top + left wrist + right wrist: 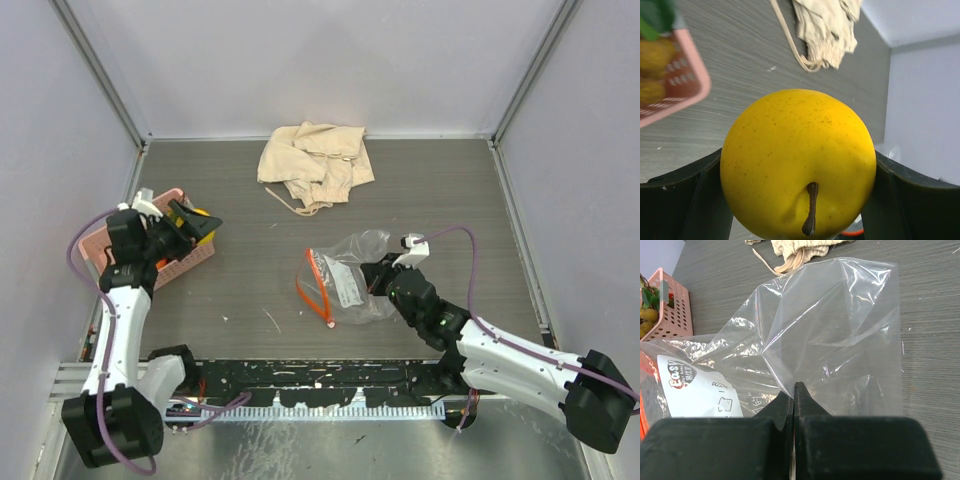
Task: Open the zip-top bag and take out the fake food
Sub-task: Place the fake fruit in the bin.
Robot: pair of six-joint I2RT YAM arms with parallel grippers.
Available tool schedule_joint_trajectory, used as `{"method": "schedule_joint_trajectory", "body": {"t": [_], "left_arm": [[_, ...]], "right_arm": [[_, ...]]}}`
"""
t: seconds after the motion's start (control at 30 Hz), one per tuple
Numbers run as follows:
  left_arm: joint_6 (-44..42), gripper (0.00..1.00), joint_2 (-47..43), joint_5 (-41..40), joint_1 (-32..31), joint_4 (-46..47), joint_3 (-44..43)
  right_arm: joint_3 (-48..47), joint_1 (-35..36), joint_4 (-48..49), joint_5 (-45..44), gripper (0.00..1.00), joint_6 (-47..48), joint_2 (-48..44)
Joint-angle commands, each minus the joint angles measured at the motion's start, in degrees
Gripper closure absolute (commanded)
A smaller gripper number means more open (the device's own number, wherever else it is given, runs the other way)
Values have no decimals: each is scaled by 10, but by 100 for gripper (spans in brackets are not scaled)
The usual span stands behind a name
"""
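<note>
A round yellow fake fruit (798,150) with a brown stem sits between the fingers of my left gripper (798,200), which is shut on it. In the top view that gripper (188,228) hangs over the right end of the pink basket (98,246). The clear zip-top bag (352,278) lies crumpled mid-table, its orange-red zip strip (312,285) on the left and gaping. My right gripper (794,388) is shut on a fold of the bag's film (830,340) at the bag's right side (380,275). No food shows inside the bag.
The pink mesh basket (671,315) at the left edge holds tan-brown berries with green leaves (652,55). A beige cloth (315,160) with a drawstring lies at the back centre. Grey walls close three sides.
</note>
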State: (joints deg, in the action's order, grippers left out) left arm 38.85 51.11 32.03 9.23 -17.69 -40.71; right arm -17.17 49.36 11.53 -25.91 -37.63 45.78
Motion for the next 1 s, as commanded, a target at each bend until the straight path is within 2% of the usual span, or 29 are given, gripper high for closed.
{"method": "schedule_joint_trajectory", "body": {"t": [0.0, 0.23, 0.43, 0.53, 0.87, 0.97], "left_arm": [[80, 57, 25, -13, 61, 29, -12], [98, 58, 98, -279, 75, -145, -120], [118, 54, 138, -441, 87, -212, -187], [115, 47, 162, -512, 90, -223, -210], [120, 43, 253, -527, 165, -240, -246], [122, 36, 271, -525, 172, -245, -255]], "right_arm": [[-1, -2, 31, 3, 99, 0, 2], [-2, -3, 45, 17, 99, -1, 23], [-2, -4, 53, 26, 99, -3, 36], [-3, -4, 57, 32, 99, -6, 44], [-9, -5, 61, 46, 99, -6, 70], [-10, -5, 64, 50, 99, -7, 78]]}}
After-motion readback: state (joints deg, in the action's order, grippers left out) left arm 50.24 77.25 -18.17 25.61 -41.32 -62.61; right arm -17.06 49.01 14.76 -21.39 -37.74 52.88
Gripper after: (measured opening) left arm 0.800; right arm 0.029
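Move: The yellow fruit is already in my left hand, and the middle of the pink bin lies about 22 cm to the left, some 4 cm ahead and 17 cm below. In the bin, the orange fruit is about 22 cm left and level with me, the peach roughly 28 cm left and 4 cm back, and the brown berries some 13 cm left and 6 cm ahead. From my right hand, the bin lies about 65 cm left and 15 cm ahead. I swing the yellow fruit left over the bin with my left hand, nearly 25 cm, sinking about 6 cm, mostly early and late. Meanwhile I turn the wrist some 60 degrees counter-clockwise and tip the fingers steeply down, keeping my grip. My right hand keeps its pinch on the clear bag and eases down a couple of centimetres, drifting slightly left. ##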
